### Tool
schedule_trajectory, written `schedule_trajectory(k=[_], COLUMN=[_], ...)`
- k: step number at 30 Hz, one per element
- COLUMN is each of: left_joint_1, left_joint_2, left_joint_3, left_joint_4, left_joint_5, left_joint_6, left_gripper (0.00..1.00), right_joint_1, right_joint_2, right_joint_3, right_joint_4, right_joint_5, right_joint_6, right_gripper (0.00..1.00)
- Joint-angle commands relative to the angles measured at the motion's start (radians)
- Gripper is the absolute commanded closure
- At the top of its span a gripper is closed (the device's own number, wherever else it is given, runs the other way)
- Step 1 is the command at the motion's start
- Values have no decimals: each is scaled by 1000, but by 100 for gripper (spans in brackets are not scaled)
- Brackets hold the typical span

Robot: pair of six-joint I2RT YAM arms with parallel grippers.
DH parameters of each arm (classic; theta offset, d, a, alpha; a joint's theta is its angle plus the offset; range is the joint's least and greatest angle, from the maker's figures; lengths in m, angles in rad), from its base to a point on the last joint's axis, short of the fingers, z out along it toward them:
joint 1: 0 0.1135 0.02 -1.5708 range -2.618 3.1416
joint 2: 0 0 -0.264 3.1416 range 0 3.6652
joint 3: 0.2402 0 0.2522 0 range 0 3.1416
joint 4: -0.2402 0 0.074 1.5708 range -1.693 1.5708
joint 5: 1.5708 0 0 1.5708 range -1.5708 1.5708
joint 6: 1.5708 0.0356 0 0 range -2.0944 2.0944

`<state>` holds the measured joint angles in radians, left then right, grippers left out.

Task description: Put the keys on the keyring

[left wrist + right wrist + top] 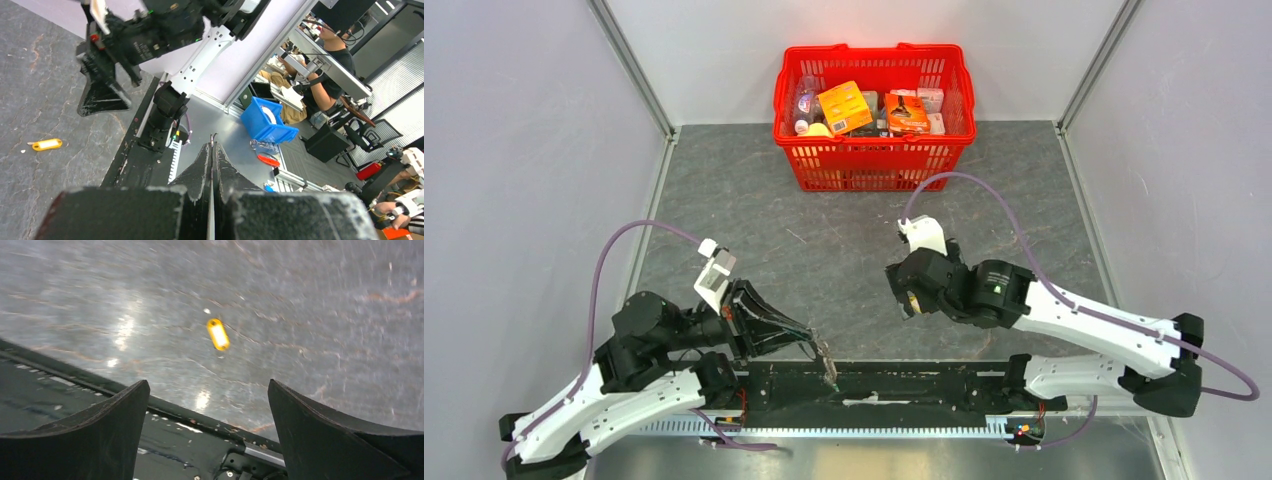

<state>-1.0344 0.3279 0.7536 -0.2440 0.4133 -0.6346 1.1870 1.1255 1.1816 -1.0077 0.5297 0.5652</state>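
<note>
My left gripper (812,345) is shut on the keyring. Its grey-beige strap (829,370) hangs from the fingers over the black rail. In the left wrist view the shut gripper (212,150) pinches the strap edge-on, and a thin bit of metal ring (213,136) sticks out past the tips. The yellow-orange key (46,144) lies flat on the grey table, below my right gripper (102,75). My right gripper (906,292) is open and empty above the table. In the right wrist view (207,385) the same key (218,334) lies ahead of its jaws. The green key hangs at the bottom of the strap.
A red basket (874,165) full of packets stands at the back middle. A black rail (904,385) runs along the table's near edge between the arm bases. Grey walls close in on the left and right.
</note>
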Motion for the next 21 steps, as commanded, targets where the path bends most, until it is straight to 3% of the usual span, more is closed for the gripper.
schedule_trajectory(k=[1, 9, 16, 21], left_joint_1=[0, -1, -1, 0], left_joint_2=[-1, -30, -66, -85], left_joint_3=[-15, -40, -55, -59], left_joint_4=[85, 89, 71, 64], left_joint_5=[-19, -13, -15, -11], left_joint_6=[-1, -6, 3, 4], left_gripper=[98, 98, 98, 98], right_joint_1=[-111, -295, -311, -311], right_joint_2=[-3, 47, 8, -41], right_joint_3=[-140, -379, -508, -575], right_joint_4=[62, 252, 436, 502], right_joint_5=[-24, -174, -194, -201], right_joint_6=[74, 261, 534, 662], right_gripper=[5, 18, 40, 48])
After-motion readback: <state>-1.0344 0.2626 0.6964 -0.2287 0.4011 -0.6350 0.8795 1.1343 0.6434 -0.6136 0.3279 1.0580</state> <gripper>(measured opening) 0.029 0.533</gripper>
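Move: The yellow-tagged key lies flat on the table about 19 cm below the right hand, some 5 cm ahead of it and 2 cm to its right. A white crumb lies roughly 2 cm farther out than the tag and 2 cm to its left; the table's front edge runs about 11 cm behind the tag. From the left hand the yellow-tagged key is some 18 cm ahead, 18 cm to the right and 34 cm down. Down towards the yellow-tagged key drops the open right hand, sinking about 16 cm and easing to a stop just above the table; it swings some 6 cm right on the way, then starts back left. Meanwhile the wrist turns roughly 35 degrees clockwise and tips the fingers more steeply down, and they narrow from wide open to about half, without touching the tag. ##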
